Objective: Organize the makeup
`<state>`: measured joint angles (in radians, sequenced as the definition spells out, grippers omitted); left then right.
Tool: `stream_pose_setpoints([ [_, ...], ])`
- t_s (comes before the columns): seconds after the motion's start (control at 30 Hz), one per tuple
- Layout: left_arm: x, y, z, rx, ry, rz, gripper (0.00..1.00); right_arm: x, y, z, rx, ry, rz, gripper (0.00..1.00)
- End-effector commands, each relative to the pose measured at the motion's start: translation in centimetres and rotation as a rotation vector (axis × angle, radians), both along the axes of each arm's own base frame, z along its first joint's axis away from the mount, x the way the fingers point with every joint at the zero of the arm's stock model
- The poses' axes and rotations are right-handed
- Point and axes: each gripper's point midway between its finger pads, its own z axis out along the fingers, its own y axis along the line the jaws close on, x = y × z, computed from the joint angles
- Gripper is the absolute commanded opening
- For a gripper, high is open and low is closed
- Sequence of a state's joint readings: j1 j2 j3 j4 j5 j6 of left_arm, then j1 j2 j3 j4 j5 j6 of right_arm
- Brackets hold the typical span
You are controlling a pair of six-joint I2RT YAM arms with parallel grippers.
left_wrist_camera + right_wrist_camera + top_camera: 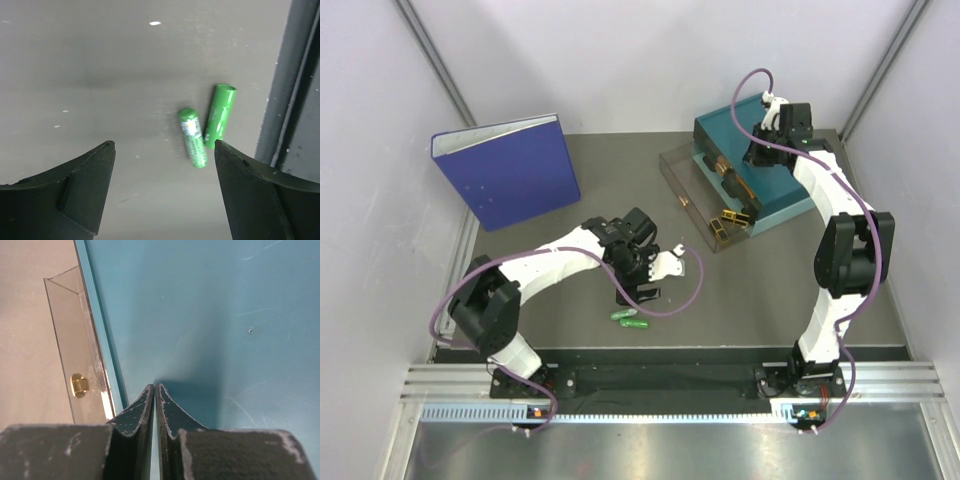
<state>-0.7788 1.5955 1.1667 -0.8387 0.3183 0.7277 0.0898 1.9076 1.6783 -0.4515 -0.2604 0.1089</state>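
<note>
Two green capsules (630,319) lie side by side on the grey table near its front edge. In the left wrist view, one capsule (193,137) lies left of the other (220,116). My left gripper (164,145) hangs open just above the table; nothing is between its fingers, and the capsules lie just ahead of its right finger (250,190). Two gold-and-black cases (730,222) lie in the pulled-out clear drawer (682,175). My right gripper (155,386) is shut and empty over the teal drawer box top (210,315).
A large blue binder (505,170) stands at the back left. The teal drawer box (775,185) sits at the back right. The drawer's clear front (67,325) carries a gold knob (78,385). A dark rail (287,100) runs along the table's front edge beside the capsules.
</note>
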Motion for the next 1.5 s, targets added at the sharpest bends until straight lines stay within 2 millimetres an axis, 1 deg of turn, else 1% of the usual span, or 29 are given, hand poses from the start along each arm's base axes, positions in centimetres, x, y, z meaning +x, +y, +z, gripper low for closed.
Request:
stream_pose_setpoints([
  [0.0,-1.8,0.2,-0.9,0.01,0.102,-0.023,0.83,-4.8,0.0,-8.4,-0.045,0.318,0.008,0.06],
  [0.2,-2.3,0.5,-2.7,0.058,0.158,-0.045,0.8,-4.8,0.0,-8.5,-0.042,0.316,0.009,0.06],
  [0.27,-2.3,0.4,-2.9,0.06,0.166,-0.046,0.8,-4.9,0.0,-8.6,-0.043,0.321,0.008,0.06],
  [0.47,-2.7,0.8,-4.3,0.098,0.199,-0.039,0.78,-4.8,0.0,-8.5,-0.045,0.315,0.008,0.06],
  [0.63,-1.7,0.7,-5.2,0.127,0.176,-0.036,0.75,-4.8,-0.1,-8.5,-0.045,0.317,0.008,0.06],
  [0.77,-1.5,0.8,-6.3,0.153,0.19,-0.035,0.72,-4.8,-0.1,-8.5,-0.043,0.317,0.006,0.06],
  [0.97,-0.8,0.6,-7.2,0.168,0.171,-0.011,0.71,-4.8,0.0,-8.6,-0.044,0.318,0.011,0.07],
  [1.03,-0.5,0.6,-7.4,0.176,0.168,0.0,0.68,-4.7,0.0,-8.5,-0.043,0.315,0.009,0.06],
  [1.07,-0.5,0.8,-7.8,0.189,0.177,0.0,0.66,-4.7,0.0,-8.5,-0.044,0.315,0.01,0.06],
  [1.17,-0.5,1.0,-8.3,0.221,0.191,-0.005,0.47,-4.7,0.0,-8.6,-0.044,0.318,0.009,0.07],
  [1.2,-0.3,0.9,-8.3,0.226,0.191,-0.005,0.39,-4.8,0.0,-8.7,-0.044,0.32,0.011,0.07],
  [1.23,-0.3,1.0,-8.4,0.232,0.196,-0.003,0.18,-4.8,0.0,-8.7,-0.044,0.321,0.009,0.07],
  [1.27,-0.4,1.0,-8.8,0.247,0.208,-0.003,0.12,-4.7,0.0,-8.7,-0.045,0.321,0.01,0.07],
  [1.33,-0.1,1.1,-9.0,0.271,0.21,0.015,0.1,-4.7,0.0,-8.7,-0.045,0.319,0.01,0.07],
  [1.37,0.0,1.2,-9.3,0.29,0.213,0.016,0.05,-4.7,0.0,-8.7,-0.046,0.319,0.011,0.07],
  [1.47,-0.1,1.7,-9.8,0.315,0.216,0.025,0.06,-4.7,-0.1,-8.7,-0.044,0.32,0.008,0.07],
])
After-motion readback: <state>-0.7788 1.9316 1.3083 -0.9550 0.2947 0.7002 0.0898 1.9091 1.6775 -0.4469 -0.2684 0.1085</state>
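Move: The pale green tube lies beneath the open left hand, some 7 cm down, 4 cm back and 2 cm to its left. At the same depth, the bright green tube sits about 7 cm back and level sideways; the table's near edge runs roughly 13 cm straight back. From the right hand, over the teal cabinet, the pale tube is about 35 cm back, 33 cm left and 17 cm lower. The left hand sinks some 6.5 cm, edging back then forward, and pinches the pale green tube's right end. ##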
